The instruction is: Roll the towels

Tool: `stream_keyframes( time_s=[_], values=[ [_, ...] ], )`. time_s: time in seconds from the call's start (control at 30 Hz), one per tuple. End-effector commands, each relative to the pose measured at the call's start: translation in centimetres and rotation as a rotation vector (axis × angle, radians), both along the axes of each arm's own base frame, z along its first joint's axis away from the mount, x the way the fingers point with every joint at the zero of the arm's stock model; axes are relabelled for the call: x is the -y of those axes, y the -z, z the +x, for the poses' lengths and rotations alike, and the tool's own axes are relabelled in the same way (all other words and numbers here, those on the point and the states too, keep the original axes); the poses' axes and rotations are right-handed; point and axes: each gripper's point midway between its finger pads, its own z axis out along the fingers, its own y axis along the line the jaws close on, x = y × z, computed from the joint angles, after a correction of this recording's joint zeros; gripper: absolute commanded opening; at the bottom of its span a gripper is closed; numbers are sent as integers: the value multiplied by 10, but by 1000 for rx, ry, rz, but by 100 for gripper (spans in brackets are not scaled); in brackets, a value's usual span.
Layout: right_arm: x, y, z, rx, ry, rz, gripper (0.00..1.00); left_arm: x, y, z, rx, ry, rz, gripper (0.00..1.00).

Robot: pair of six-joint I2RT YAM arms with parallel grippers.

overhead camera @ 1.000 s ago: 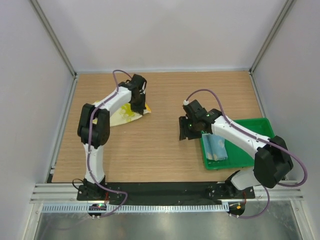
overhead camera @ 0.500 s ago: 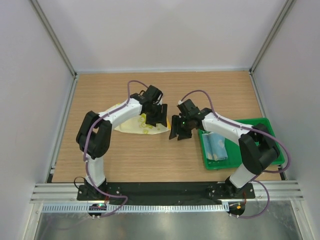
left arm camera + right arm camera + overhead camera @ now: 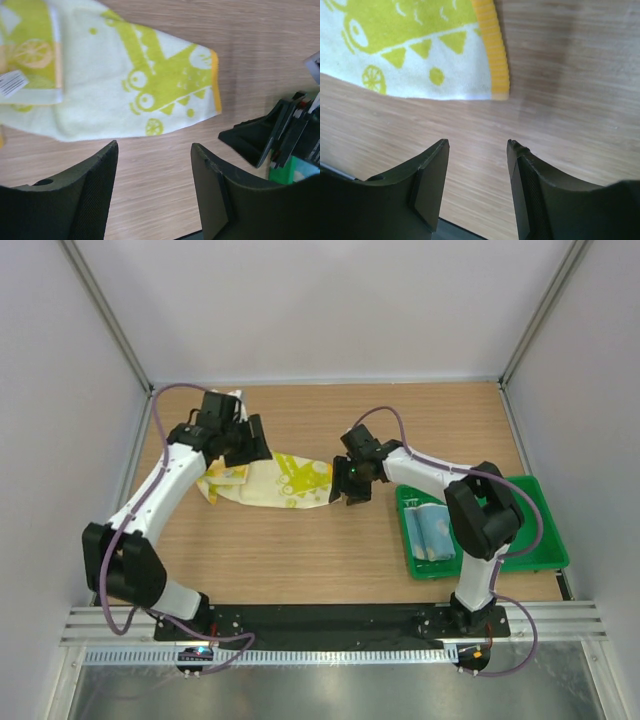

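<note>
The pale yellow towel (image 3: 280, 482) with lime-green and orange patches lies spread flat on the wooden table, its left end folded over. It also shows in the left wrist view (image 3: 125, 85) and the right wrist view (image 3: 420, 45). My left gripper (image 3: 252, 447) is open and empty above the towel's far left part (image 3: 152, 150). My right gripper (image 3: 345, 485) is open and empty just off the towel's orange right edge (image 3: 477, 145). The light blue towel (image 3: 432, 530) lies folded in the green tray (image 3: 510, 502).
The green tray stands at the right, near the front of the table. White walls with metal posts close the table at the back and sides. My right gripper (image 3: 270, 135) shows in the left wrist view, beside the towel's right end.
My left gripper pulled the yellow towel right toward the centre, let it go spread out, then moved back left. My right gripper moved left to the towel's right edge.
</note>
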Motion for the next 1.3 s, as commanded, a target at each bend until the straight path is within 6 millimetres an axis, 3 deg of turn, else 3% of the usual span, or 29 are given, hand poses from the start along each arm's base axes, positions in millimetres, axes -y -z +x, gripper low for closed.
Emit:
stream_keyframes(
  time_s=[0.0, 0.03, 0.07, 0.2, 0.4, 0.53, 0.67, 0.7, 0.77, 0.8, 0.87, 0.93, 0.97, 1.03, 1.07, 1.1, 1.13, 1.2, 1.23, 1.27],
  values=[
    [2, -5, 25, 52, 12, -61, 57, -39, 9, -22, -16, -48, 91, 61],
    [3, -2, 26, 45, 14, -70, 57, -51, 1, -25, 16, -79, 101, 61],
    [1, 0, 27, 44, 7, -74, 57, -64, 11, -32, -9, -109, 112, 61],
    [-6, 11, 37, 25, -5, -86, 57, -94, 17, -47, -16, -164, 109, 62],
    [-9, 20, 43, 11, -13, -108, 56, -110, 24, -60, -2, -189, 118, 62],
    [-10, 27, 43, -1, -20, -113, 53, -110, 24, -54, 10, -199, 115, 62],
    [-12, 32, 42, -13, -32, -112, 36, -110, 29, -46, -1, -201, 118, 61],
    [-13, 32, 43, -15, -34, -103, 26, -110, 30, -45, -4, -202, 118, 61],
    [-15, 32, 42, -16, -42, -95, 17, -110, 33, -45, -3, -199, 121, 61],
    [-18, 30, 42, -16, -49, -84, 4, -111, 34, -43, 5, -199, 122, 61],
    [-20, 23, 44, -5, -55, -71, 1, -111, 39, -46, 0, -196, 126, 61],
    [-32, 0, 48, 30, -76, -13, 1, -111, 43, -44, 9, -195, 128, 61],
    [-42, -29, 57, 86, -91, 39, 1, -111, 46, -45, 4, -195, 129, 61],
    [-49, -67, 61, 126, -105, 85, 1, -111, 48, -45, -3, -195, 126, 60],
    [-48, -91, 65, 162, -97, 91, 1, -110, 47, -44, -3, -193, 124, 60],
    [-51, -138, 78, 252, -84, 125, 1, -110, 47, -44, -2, -195, 124, 60],
    [-43, -176, 71, 298, -72, 138, 1, -111, 46, -44, 2, -194, 126, 60],
    [-33, -235, 74, 425, -30, 172, 1, -113, 45, -44, 12, -202, 136, 60],
    [-20, -264, 64, 485, -12, 184, 1, -114, 44, -45, 14, -207, 137, 60],
    [-7, -268, 66, 516, 29, 142, 1, -115, 43, -44, 21, -207, 138, 60]
  ],
)
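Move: The yellow-and-white towel's near right corner, orange-edged, lies about 4 cm ahead of the open right hand, 1 cm left and 4 cm below. Its folded left end lies 28 cm left of that hand and 5 cm farther out; the blue towel in the green box is some 20 cm to its right and 8 cm back. From the left hand, that folded end is about 8 cm left, 2 cm back and 17 cm below. Forward and down, each by roughly 4 cm, the right hand eases its open fingers onto the towel's near right corner and shuts on it, then pulls up quickly about 17 cm and a little forward and left, fingertips swinging outward. The left hand, fingers still open, swings 11 cm left while coming back and down towards the folded left end, turning slightly counter-clockwise. ##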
